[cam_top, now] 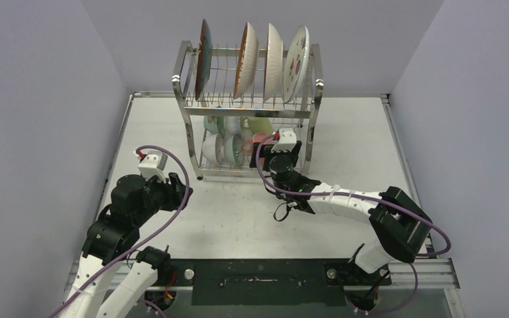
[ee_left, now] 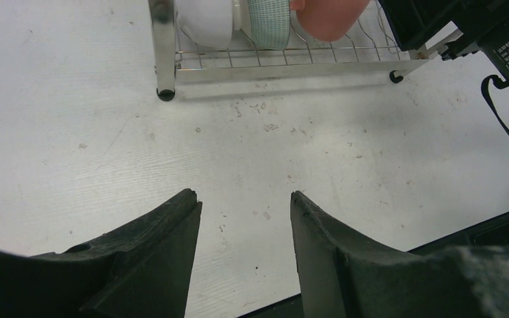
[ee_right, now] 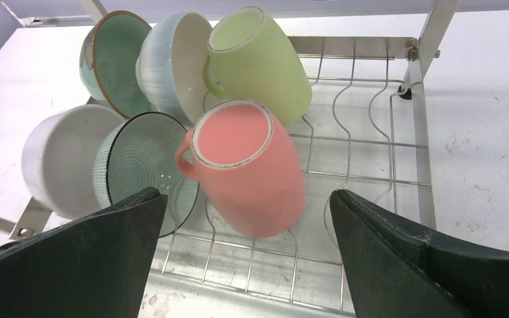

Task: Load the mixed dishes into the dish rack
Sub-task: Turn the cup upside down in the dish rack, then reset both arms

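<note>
The dish rack point(cam_top: 184, 79) stands at the back of the table, with several plates point(cam_top: 246, 59) upright in its top tier. On its lower tier point(ee_right: 371, 142) lie a pink mug point(ee_right: 252, 172), a green mug point(ee_right: 262, 63), a white bowl point(ee_right: 59, 159) and mint-green bowls point(ee_right: 142, 165). My right gripper point(ee_right: 248, 193) is open at the front of that tier. Its fingers stand on either side of the pink mug, clear of it. My left gripper point(ee_left: 244, 195) is open over bare table in front of the rack's left leg point(ee_left: 164, 46) and holds nothing.
Purple cables loop from both arms over the table point(cam_top: 238, 212). The right arm point(cam_top: 344, 199) stretches across the near right toward the rack. Grey walls close in the left, right and back. A black strip point(cam_top: 258, 278) runs along the table's near edge.
</note>
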`<state>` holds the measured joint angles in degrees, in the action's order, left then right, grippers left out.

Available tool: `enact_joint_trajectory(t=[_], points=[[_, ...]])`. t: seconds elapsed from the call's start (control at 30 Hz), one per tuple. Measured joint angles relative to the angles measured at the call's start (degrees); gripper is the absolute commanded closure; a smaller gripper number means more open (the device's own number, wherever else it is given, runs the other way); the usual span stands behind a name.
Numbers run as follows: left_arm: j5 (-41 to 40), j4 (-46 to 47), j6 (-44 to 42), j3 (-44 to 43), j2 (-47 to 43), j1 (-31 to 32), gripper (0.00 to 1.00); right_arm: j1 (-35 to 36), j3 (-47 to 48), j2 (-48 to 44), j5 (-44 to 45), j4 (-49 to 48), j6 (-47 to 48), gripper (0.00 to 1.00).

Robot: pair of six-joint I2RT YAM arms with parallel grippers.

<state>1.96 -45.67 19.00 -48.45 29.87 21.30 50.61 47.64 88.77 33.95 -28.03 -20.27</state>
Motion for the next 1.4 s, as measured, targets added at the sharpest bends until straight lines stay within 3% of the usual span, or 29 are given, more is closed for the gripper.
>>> enact_joint_trajectory(t=[0.23, 0.53, 0.63, 0.73, 0.93, 1.4], points=[[-0.33, 0.0, 0.02, 0.0, 0.17, 0.0, 0.45, 0.76, -2.03, -6.47, -1.88, 5.14, -0.66, 0.0], [-1.68, 0.0, 0.07, 0.0, 0.22, 0.0, 0.33, 0.83, -3.13, -20.0, -3.61, 21.22, -3.54, 0.0], [-2.16, 0.0, 0.11, 0.0, 0.35, 0.0, 0.26, 0.85, -3.13, -24.2, -3.52, 27.56, -4.85, 0.0], [-2.67, 0.0, 0.07, 0.0, 0.59, 0.0, 0.04, 0.87, -3.13, -28.57, -3.15, 34.18, -6.56, 0.0], [-3.48, 0.0, 0.28, 0.0, 0.72, -0.02, 0.03, 0.85, -3.13, -35.95, 0.15, 46.69, -11.26, 0.0], [-3.41, 1.84, 0.46, 0.26, 3.21, -0.02, 0.03, 0.85, 0.04, -43.36, 6.67, 72.35, -18.62, 0.0]])
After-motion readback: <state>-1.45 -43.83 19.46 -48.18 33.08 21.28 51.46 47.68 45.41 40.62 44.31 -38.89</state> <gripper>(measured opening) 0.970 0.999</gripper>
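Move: The pink cup, already let go and bottom-up in the rack's lower tier, lies about 6 cm ahead of the right hand, 2 cm to its left and 6 cm below. The green cup stands some 8 cm beyond it, and the ribbed bowl about 8 cm to its left, level with it. The rack's front right foot is roughly 10 cm to the hand's right and 1 cm back, 15 cm down. From the left hand the pink cup is about 21 cm ahead, 20 cm right and 12 cm lower. With its fingers still wide open and already clear of the pink cup, the right hand first backs up and away from the rack's lower tier, then swings mostly right while still drawing back, ending about 18 cm right and 14 cm back, a little higher, with the fingers tipped down some 20 degrees. The left hand stays nearly in place and opens its fingers from about half to almost fully open. ##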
